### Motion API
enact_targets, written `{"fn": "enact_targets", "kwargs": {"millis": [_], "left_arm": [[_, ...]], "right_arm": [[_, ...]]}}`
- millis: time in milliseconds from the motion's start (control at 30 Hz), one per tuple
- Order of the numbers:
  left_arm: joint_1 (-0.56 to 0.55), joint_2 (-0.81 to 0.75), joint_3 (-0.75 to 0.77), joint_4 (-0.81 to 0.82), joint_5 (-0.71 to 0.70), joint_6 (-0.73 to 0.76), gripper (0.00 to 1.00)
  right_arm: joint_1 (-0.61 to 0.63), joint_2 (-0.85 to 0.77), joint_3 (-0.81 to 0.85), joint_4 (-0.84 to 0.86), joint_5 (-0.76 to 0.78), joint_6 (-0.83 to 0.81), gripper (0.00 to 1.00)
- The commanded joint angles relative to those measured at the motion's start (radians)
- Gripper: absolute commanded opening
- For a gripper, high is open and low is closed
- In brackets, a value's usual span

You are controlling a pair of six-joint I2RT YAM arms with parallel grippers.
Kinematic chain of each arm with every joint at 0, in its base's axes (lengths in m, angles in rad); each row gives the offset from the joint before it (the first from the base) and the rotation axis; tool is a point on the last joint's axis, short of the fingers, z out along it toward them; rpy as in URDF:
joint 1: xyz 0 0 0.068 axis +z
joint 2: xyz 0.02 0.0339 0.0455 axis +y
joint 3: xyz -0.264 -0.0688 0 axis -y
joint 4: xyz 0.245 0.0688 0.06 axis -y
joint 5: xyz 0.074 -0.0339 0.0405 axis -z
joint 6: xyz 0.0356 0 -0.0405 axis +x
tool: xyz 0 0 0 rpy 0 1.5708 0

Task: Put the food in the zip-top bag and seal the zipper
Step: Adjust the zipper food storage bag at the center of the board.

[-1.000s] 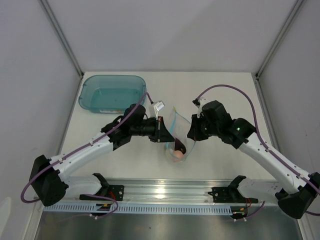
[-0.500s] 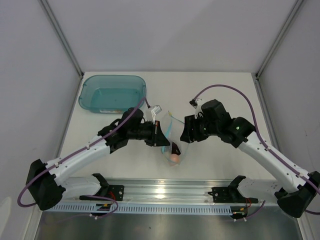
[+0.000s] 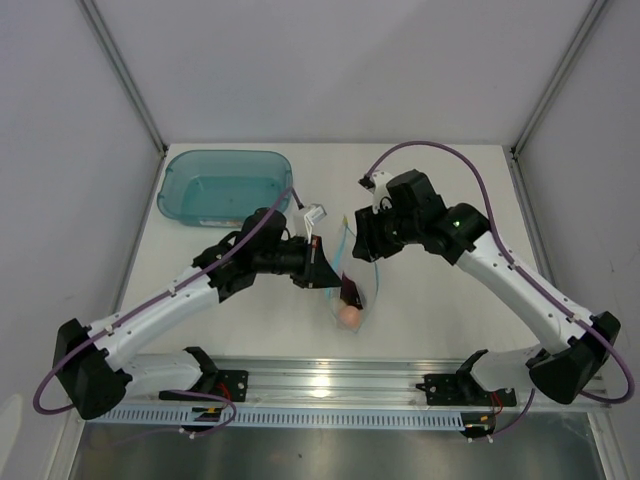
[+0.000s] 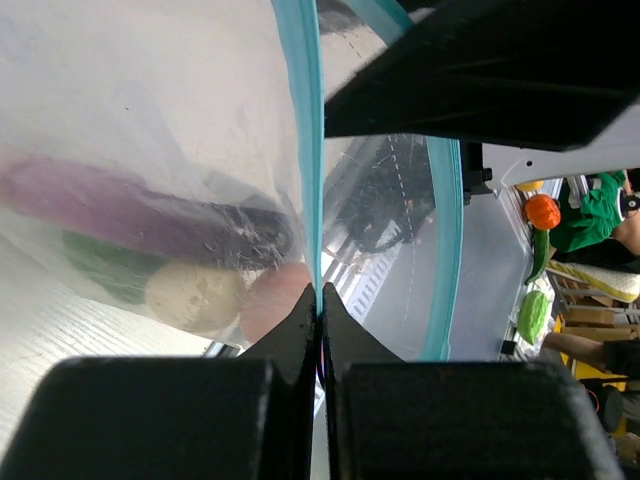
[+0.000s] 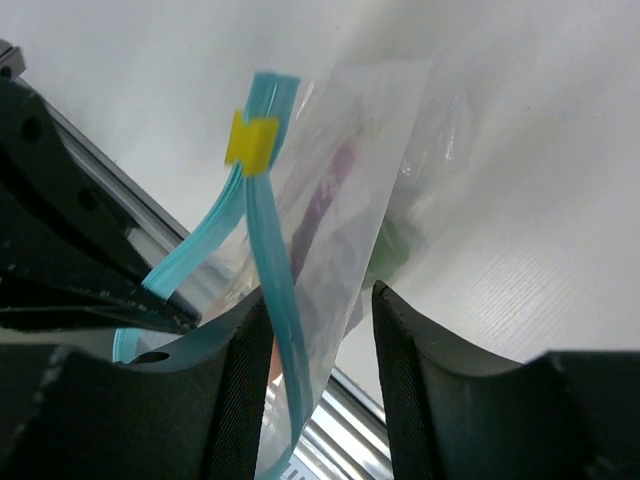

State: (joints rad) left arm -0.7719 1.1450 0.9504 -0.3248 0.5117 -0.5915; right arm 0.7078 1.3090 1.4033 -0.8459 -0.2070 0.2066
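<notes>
The clear zip-top bag [image 3: 353, 265] hangs between my two grippers above the table. My left gripper [image 3: 326, 272] is shut on one lip of its light-blue zipper [image 4: 311, 150]. Low in the bag lies the food: a purple eggplant [image 4: 150, 205], a green lump [image 4: 100, 265], a cream ball [image 4: 195, 297] and a pinkish ball [image 4: 275, 300]. My right gripper [image 5: 320, 300] is open at the far end of the mouth. The zipper strip [image 5: 278, 300] and bag film pass between its fingers, close to the left finger [image 5: 240, 400]. A yellow tab [image 5: 252, 140] marks the zipper's end.
A teal translucent tub [image 3: 225, 187] stands at the back left of the table. An aluminium rail [image 3: 330, 385] runs along the near edge between the arm bases. Grey walls close in both sides.
My right gripper has opened and shifted left and toward the back, to the far end of the bag's mouth. The left gripper stays shut on the zipper, and the bag hangs narrower.
</notes>
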Motion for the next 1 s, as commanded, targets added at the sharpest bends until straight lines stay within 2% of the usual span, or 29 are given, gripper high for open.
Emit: {"fn": "enact_targets", "kwargs": {"millis": [0,67,167,200,267,433,467,500,567,600,633,767,867,967], "left_arm": [[0.003,0.005,0.042,0.012,0.050,0.025,0.01],[0.003,0.007,0.040,0.016,0.060,0.024,0.01],[0.003,0.006,0.044,0.015,0.063,0.032,0.00],[0.003,0.005,0.050,0.010,0.063,0.036,0.01],[0.003,0.001,0.054,0.001,0.054,0.051,0.01],[0.003,-0.022,0.051,0.033,0.047,0.067,0.02],[0.003,-0.022,0.050,0.046,0.050,0.062,0.07],[0.003,-0.025,0.056,0.053,0.051,0.059,0.23],[0.000,-0.031,0.054,0.069,0.047,0.049,0.38],[-0.001,-0.040,0.054,0.084,0.038,0.047,0.51],[-0.006,-0.045,0.054,0.087,0.027,0.042,0.60],[-0.029,-0.062,0.054,0.101,-0.028,0.045,0.86],[-0.058,-0.057,0.056,0.110,-0.058,0.047,1.00],[-0.098,-0.048,0.057,0.121,-0.119,0.059,1.00]], "right_arm": [[-0.011,0.047,0.065,-0.001,0.027,-0.059,0.45],[-0.016,0.070,0.085,0.001,0.027,-0.055,0.42],[-0.011,0.102,0.111,0.001,0.012,-0.041,0.28],[-0.010,0.105,0.115,0.004,0.014,-0.021,0.13],[-0.007,0.098,0.120,0.010,0.008,0.013,0.00],[0.004,0.053,0.105,0.048,-0.002,0.154,0.00],[0.016,0.043,0.103,0.051,0.009,0.174,0.00],[0.025,0.038,0.100,0.053,0.047,0.213,0.00],[0.036,0.033,0.100,0.051,0.081,0.250,0.00],[0.041,0.026,0.099,0.048,0.096,0.269,0.00],[0.042,0.022,0.092,0.050,0.130,0.308,0.00],[0.062,-0.022,0.042,0.097,0.196,0.418,0.00],[0.076,-0.045,-0.010,0.134,0.256,0.511,0.00],[0.099,-0.057,-0.038,0.142,0.317,0.591,0.00]]}}
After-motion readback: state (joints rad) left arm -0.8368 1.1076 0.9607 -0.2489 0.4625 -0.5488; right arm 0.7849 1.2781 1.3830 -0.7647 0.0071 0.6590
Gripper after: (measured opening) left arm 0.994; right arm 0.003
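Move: The stretch of zipper rim for the right fingers lies about 2 cm ahead of them, 1 cm to their left and 1 cm below; the yellow tab is some 5 cm ahead and 4 cm left, about level. The pink egg in the bag lies roughly 14 cm back, 3 cm left and 13 cm down. From the left hand, already pinching the rim's nearer side, that far stretch is about 9 cm ahead, 5 cm to the right and 2 cm higher. Keep the left gripper shut on the near side of the rim while you push the half-open right gripper about 2 cm forward, slightly left and down, and pinch the rim near the yellow tab. Then draw it back and raise it about 3 cm, turning it some 20 degrees clockwise; meanwhile open the left fingers wide, let go of the rim and lift them nearly 3 cm. ##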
